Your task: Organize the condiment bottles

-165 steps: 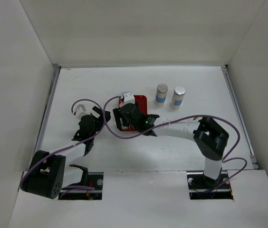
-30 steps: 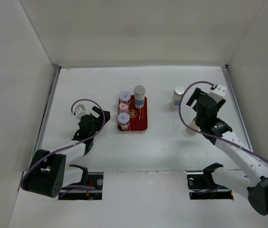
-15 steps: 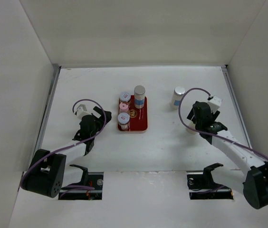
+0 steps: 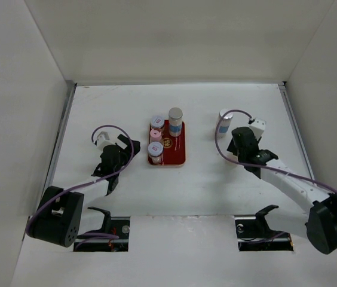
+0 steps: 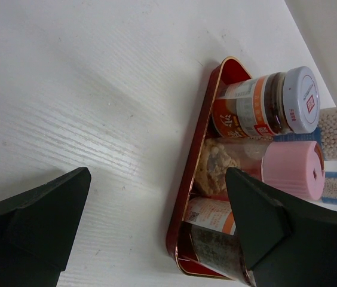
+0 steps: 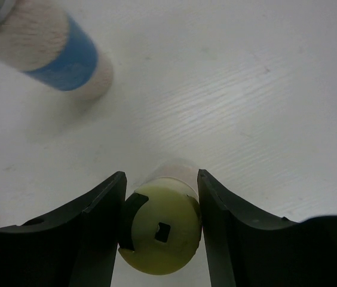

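The red tray holds two purple-lidded bottles, a pink-lidded bottle and a silver-capped, blue-labelled bottle. A second silver-capped bottle stands on the table to the right. Below it, my right gripper covers the cream-yellow bottle, and both fingers press the sides of its lid. My left gripper is open on the table left of the tray, holding nothing. Its view shows the pale purple lid and the pink lid.
White walls enclose the table on the left, back and right. A purple cable loops from my right wrist across the standing silver-capped bottle. A third small bottle body shows low on the tray, partly behind my left finger.
My right arm swung left and dropped over the cream-yellow bottle, its jaws narrowing onto the lid. Earlier it left one silver-capped bottle on the tray. The left arm has barely moved.
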Available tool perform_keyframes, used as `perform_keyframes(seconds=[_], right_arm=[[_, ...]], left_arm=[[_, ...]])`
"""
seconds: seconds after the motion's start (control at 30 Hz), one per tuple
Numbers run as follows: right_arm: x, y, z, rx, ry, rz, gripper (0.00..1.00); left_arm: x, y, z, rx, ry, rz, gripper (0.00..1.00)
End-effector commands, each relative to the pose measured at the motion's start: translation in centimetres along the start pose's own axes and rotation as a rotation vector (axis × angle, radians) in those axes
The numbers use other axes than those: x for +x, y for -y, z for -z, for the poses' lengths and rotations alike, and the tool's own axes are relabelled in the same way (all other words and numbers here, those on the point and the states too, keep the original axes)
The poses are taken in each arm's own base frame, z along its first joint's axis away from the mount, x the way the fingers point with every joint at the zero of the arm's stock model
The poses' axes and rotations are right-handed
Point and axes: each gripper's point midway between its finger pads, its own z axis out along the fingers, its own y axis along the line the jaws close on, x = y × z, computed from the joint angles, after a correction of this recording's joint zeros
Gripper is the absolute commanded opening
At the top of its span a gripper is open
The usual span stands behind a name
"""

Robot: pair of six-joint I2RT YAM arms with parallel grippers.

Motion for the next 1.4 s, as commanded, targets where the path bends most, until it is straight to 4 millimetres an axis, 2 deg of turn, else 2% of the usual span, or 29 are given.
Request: perform_keyframes(seconds=[0.0,0.07,0.23,0.3,0.43,0.53,0.67,0.87,1.03,1.13,1.2,1.23,1.27,1.37], right_arm=[[-4.4,-6.8,2.2,-0.17,0.089,-0.044,0.51],[-4.6,-9.9,3.0,-0.234,0.089,-0.028,0.51],[-4.8,-20.0,4.4,-0.442,0.097,0.028,0.51],[-4.8,-23.1,4.5,-0.488,0.104,0.045,0.51],[-4.2,-27.3,3.7,-0.544,0.099,0.081,0.52],[-3.4,-29.1,3.2,-0.563,0.083,0.098,0.52],[-1.9,-30.2,1.7,-0.553,0.064,0.129,0.54],[-0.2,-30.3,0.4,-0.534,0.044,0.154,0.58],[0.2,-29.9,0.4,-0.527,0.04,0.167,0.69],[0.0,-29.6,1.4,-0.535,0.051,0.176,0.77],[-1.0,-29.2,2.9,-0.55,0.078,0.161,0.83],[-1.7,-29.0,3.7,-0.557,0.1,0.154,0.95],[-2.5,-28.6,4.5,-0.564,0.129,0.148,1.0],[-5.2,-26.7,6.7,-0.578,0.22,0.106,1.0]], left_arm=[[-1.1,1.7,-0.1,0.054,0.036,0.019,1.0],[-1.1,1.6,-0.1,0.046,0.042,0.019,1.0],[-1.5,1.5,0.0,0.052,0.05,0.023,1.0],[-1.6,1.4,0.0,0.047,0.055,0.023,1.0],[-1.5,1.6,0.1,0.057,0.048,0.024,1.0],[-1.5,1.4,0.0,0.048,0.05,0.023,1.0],[-1.5,1.5,0.0,0.054,0.048,0.024,1.0],[-1.4,1.5,0.0,0.053,0.043,0.023,1.0],[-1.3,1.4,-0.1,0.05,0.037,0.023,1.0],[-1.5,1.4,0.0,0.048,0.05,0.023,1.0],[-1.4,1.4,0.0,0.05,0.043,0.024,1.0],[-1.4,1.4,0.0,0.053,0.043,0.024,1.0],[-1.6,1.6,0.1,0.056,0.049,0.025,1.0],[-1.6,1.5,0.1,0.051,0.054,0.022,1.0]])
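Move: The right hand holds the yellow-capped bottle; its free place on the red tray's right side lies about 26 cm left, 10 ahead and 4 lower. The tall silver-lidded bottle stands some 6 cm beyond that place, the pink-capped bottle 9 cm to its left. The loose silver-lidded bottle is about 13 cm ahead and 4 left of the hand. From the left hand, the free place is roughly 21 cm right, level ahead. The right hand arcs the yellow-capped bottle some 26 cm left, 10 forward, into the tray, releases, backs upward. ##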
